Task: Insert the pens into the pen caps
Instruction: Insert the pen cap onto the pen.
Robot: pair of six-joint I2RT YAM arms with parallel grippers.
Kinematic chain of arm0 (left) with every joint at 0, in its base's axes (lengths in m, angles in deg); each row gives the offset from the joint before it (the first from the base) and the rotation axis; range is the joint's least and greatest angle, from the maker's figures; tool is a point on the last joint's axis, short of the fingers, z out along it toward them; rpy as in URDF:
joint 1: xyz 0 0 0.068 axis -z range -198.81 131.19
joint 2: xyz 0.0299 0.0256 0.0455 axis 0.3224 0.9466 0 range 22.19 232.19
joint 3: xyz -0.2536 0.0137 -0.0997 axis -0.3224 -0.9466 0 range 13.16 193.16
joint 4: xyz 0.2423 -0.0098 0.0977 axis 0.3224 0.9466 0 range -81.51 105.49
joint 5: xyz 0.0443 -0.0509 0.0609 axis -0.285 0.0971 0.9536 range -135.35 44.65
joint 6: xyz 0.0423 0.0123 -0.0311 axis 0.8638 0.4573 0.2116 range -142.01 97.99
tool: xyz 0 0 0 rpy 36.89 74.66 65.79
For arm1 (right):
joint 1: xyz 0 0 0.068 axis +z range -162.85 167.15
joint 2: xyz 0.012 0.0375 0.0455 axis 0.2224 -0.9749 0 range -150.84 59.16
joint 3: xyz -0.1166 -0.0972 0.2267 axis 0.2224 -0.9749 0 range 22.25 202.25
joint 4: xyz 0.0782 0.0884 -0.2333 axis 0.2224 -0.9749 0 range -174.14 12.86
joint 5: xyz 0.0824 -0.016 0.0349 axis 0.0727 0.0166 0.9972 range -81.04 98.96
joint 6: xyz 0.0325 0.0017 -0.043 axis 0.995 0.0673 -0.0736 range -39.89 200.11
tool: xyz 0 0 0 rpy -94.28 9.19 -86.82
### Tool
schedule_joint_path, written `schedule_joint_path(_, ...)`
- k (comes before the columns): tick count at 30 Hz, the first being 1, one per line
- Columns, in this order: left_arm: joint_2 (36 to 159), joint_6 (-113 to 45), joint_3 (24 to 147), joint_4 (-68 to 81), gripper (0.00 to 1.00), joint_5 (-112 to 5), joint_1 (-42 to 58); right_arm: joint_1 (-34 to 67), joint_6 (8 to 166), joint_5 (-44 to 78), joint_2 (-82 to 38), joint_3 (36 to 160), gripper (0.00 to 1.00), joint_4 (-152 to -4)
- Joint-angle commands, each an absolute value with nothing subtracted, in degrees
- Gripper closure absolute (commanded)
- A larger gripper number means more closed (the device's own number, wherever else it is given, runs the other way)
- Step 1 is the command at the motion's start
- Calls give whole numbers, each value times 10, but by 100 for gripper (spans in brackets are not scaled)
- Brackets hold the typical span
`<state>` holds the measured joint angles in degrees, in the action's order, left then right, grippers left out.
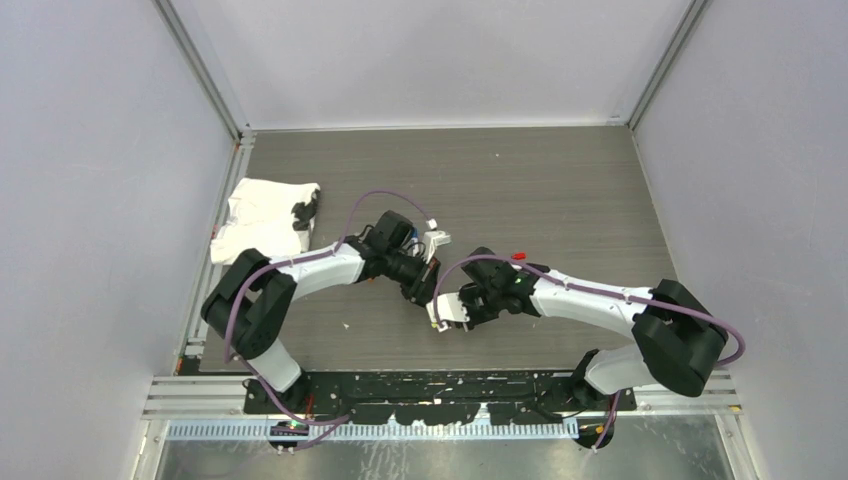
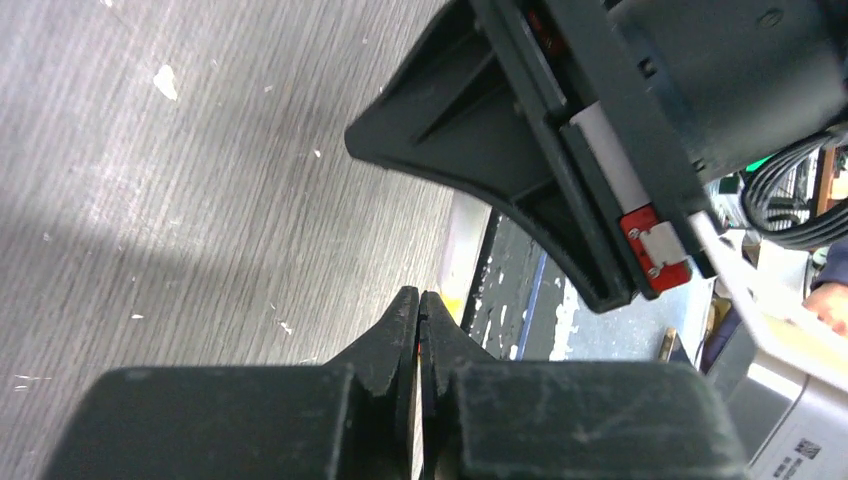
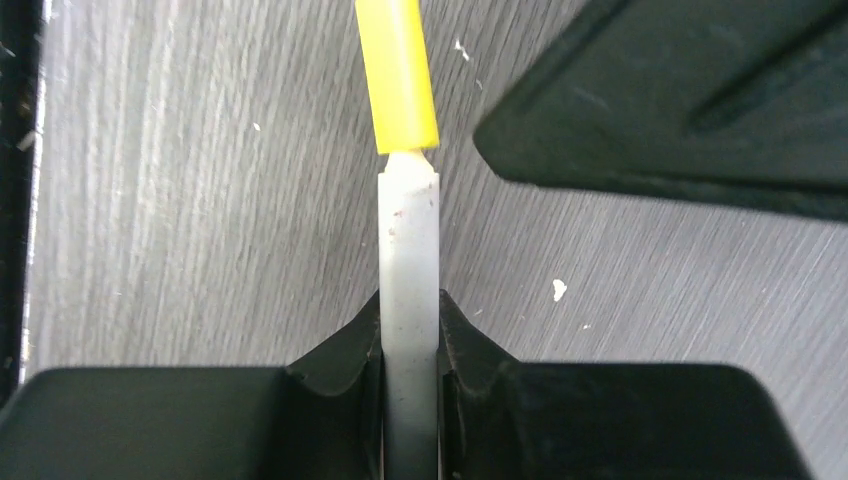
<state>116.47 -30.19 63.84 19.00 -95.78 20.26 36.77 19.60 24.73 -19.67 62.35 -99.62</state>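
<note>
My right gripper (image 3: 409, 296) is shut on the white barrel of a pen (image 3: 408, 230), which sticks straight out past the fingertips. A yellow pen cap (image 3: 398, 75) sits on the pen's far end, tilted slightly left, and runs out of the top of the right wrist view. My left gripper (image 2: 420, 296) is shut, its fingers pressed together with nothing clearly between them. From above, the left gripper (image 1: 424, 288) and the right gripper (image 1: 441, 308) meet at mid-table, almost touching. A red cap lies on the table behind the right gripper.
A crumpled white cloth (image 1: 258, 218) lies at the far left of the table, with a small dark item (image 1: 305, 212) on its right edge. Walls enclose the table (image 1: 560, 190) on three sides. The table's near edge and the floor show beyond the left fingertips.
</note>
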Motion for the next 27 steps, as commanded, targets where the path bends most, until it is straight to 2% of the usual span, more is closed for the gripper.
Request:
schedule_joint_path(1, 1123, -332, 672, 167, 97, -953, 199, 351, 231, 329, -176, 659, 99, -1009)
schedule_joint_path(9, 1068, -373, 698, 187, 89, -887, 196, 315, 260, 378, -172, 670, 99, -1024)
schedule_joint_path(15, 969, -409, 695, 177, 76, -749, 180, 291, 281, 416, -162, 677, 99, -1033)
schedule_joint_path(18, 889, -431, 645, 122, 61, -677, 172, 266, 311, 457, -142, 684, 99, -1037)
schedule_joint_path(22, 753, -499, 524, -20, 22, -604, 171, 220, 382, 536, -114, 705, 99, -1042)
schedule_joint_path(24, 710, -535, 480, -113, 16, -602, 171, 199, 428, 571, -106, 716, 99, -1036)
schedule_joint_path(27, 691, -596, 419, -246, 16, -609, 171, 169, 512, 629, -101, 730, 99, -1011)
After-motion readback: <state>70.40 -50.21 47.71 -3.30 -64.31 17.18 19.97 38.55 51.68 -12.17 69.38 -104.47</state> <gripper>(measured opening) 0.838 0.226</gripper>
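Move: The left hand, shut and empty, is just clear of the yellow cap, which lies about 2 cm back of it, 1 cm to its right and some 3 cm lower. The blue-capped marker lies on the table about 13 cm ahead of the left hand, 3 cm to its left and 7 cm down. From the right hand, which already grips the white pen, the yellow cap is roughly 6 cm to the left, level fore and aft and 1 cm higher; the red cap lies 14 cm ahead, 10 cm to the right and 4 cm down. The left hand rises about 18 cm away from the yellow cap, slowly at first and then fast, drifting forward on the way and swinging left late, while the wrist turns counter-clockwise and its fingertips swing up, and the shut fingers spread nearly wide in the later half. The right hand keeps its grip on the white pen and lifts it with the yellow cap some 9 cm, mostly at the end, rolling its left side up and turning a little clockwise so that the pen's capped end tips upward. ##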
